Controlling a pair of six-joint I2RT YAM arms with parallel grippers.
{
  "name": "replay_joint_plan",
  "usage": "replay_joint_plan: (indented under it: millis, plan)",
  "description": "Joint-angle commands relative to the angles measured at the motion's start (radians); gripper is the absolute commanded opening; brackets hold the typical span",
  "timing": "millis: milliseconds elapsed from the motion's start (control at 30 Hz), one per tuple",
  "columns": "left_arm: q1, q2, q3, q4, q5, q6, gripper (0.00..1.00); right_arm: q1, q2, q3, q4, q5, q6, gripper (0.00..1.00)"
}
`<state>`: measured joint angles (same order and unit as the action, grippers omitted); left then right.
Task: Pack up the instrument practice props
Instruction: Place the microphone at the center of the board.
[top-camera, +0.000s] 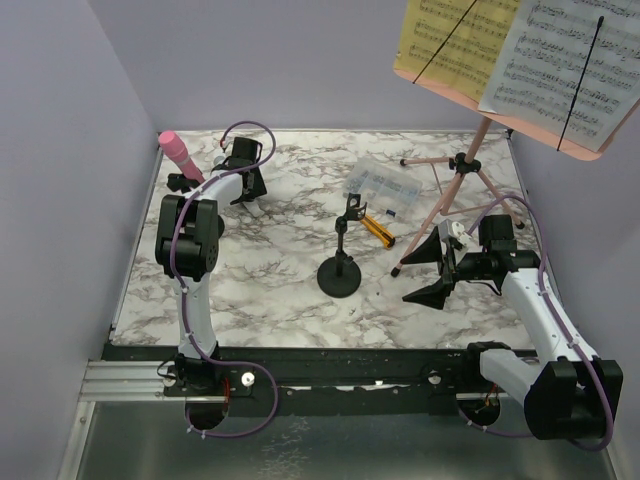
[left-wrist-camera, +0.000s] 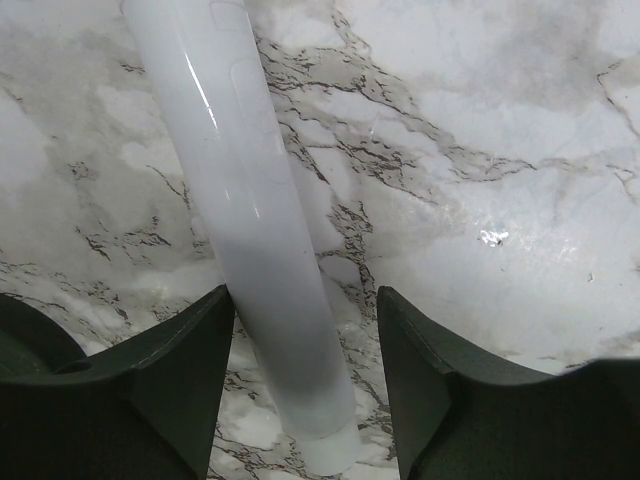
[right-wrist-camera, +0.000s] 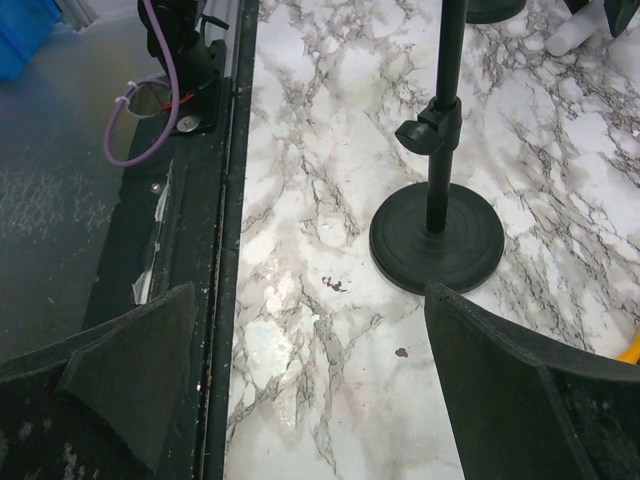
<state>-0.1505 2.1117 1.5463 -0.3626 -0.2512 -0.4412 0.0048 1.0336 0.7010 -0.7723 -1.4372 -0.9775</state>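
Observation:
A white microphone (left-wrist-camera: 255, 210) lies flat on the marble table (top-camera: 280, 290). My left gripper (left-wrist-camera: 305, 300) straddles its lower end and is open: the left finger (left-wrist-camera: 190, 370) is close against it and a gap shows on the other side. From above, that gripper (top-camera: 254, 200) is at the far left, beside a pink microphone (top-camera: 176, 153) standing in a holder. An empty black mic holder (top-camera: 340, 270) stands mid-table. My right gripper (top-camera: 440, 265) is wide open to its right, its base (right-wrist-camera: 437, 240) just ahead of the fingers. The pink music rack (top-camera: 470, 165) carries yellow and white pages (top-camera: 520, 55).
A clear compartment box (top-camera: 385, 188) and a yellow-and-black utility knife (top-camera: 378, 230) lie between the empty holder and the rack's tripod legs. The black rail (right-wrist-camera: 225, 200) marks the table's near edge. Lilac walls close in on three sides.

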Motion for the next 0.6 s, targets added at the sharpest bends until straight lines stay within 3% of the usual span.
replay_joint_plan:
  millis: [0, 300, 567]
  plan:
    - [0.006, -0.036, 0.005, -0.016, 0.018, -0.004, 0.60, -0.005, -0.009, -0.016, 0.023, 0.020, -0.003, 1.00]
    - [-0.015, -0.132, -0.045, -0.026, 0.040, 0.016, 0.60, -0.005, -0.012, -0.021, 0.031, 0.029, 0.002, 1.00]
    - [-0.104, -0.217, -0.061, -0.038, 0.067, 0.162, 0.65, -0.005, -0.007, -0.025, 0.042, 0.038, 0.011, 1.00]
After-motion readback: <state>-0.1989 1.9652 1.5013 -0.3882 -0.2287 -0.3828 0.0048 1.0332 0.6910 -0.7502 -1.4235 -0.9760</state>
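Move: The white microphone lies on the board with its tail between the left hand's open fingers; its middle is about 4 cm ahead, 3 cm left and 1 cm below. The base of the pink microphone's stand is some 10 cm left and 7 cm back. The empty stand is roughly 23 cm right and 20 cm back. From the idle right hand, the white microphone's middle lies about 36 cm ahead, 40 cm left and 16 cm lower. The left hand's already open fingers come clear of the white microphone, one on each side, and lift about 5 cm. The hand also shifts some 2.5 cm right and a little back, away from the pink microphone's stand, turning about 5 degrees clockwise with the fingers held open. ##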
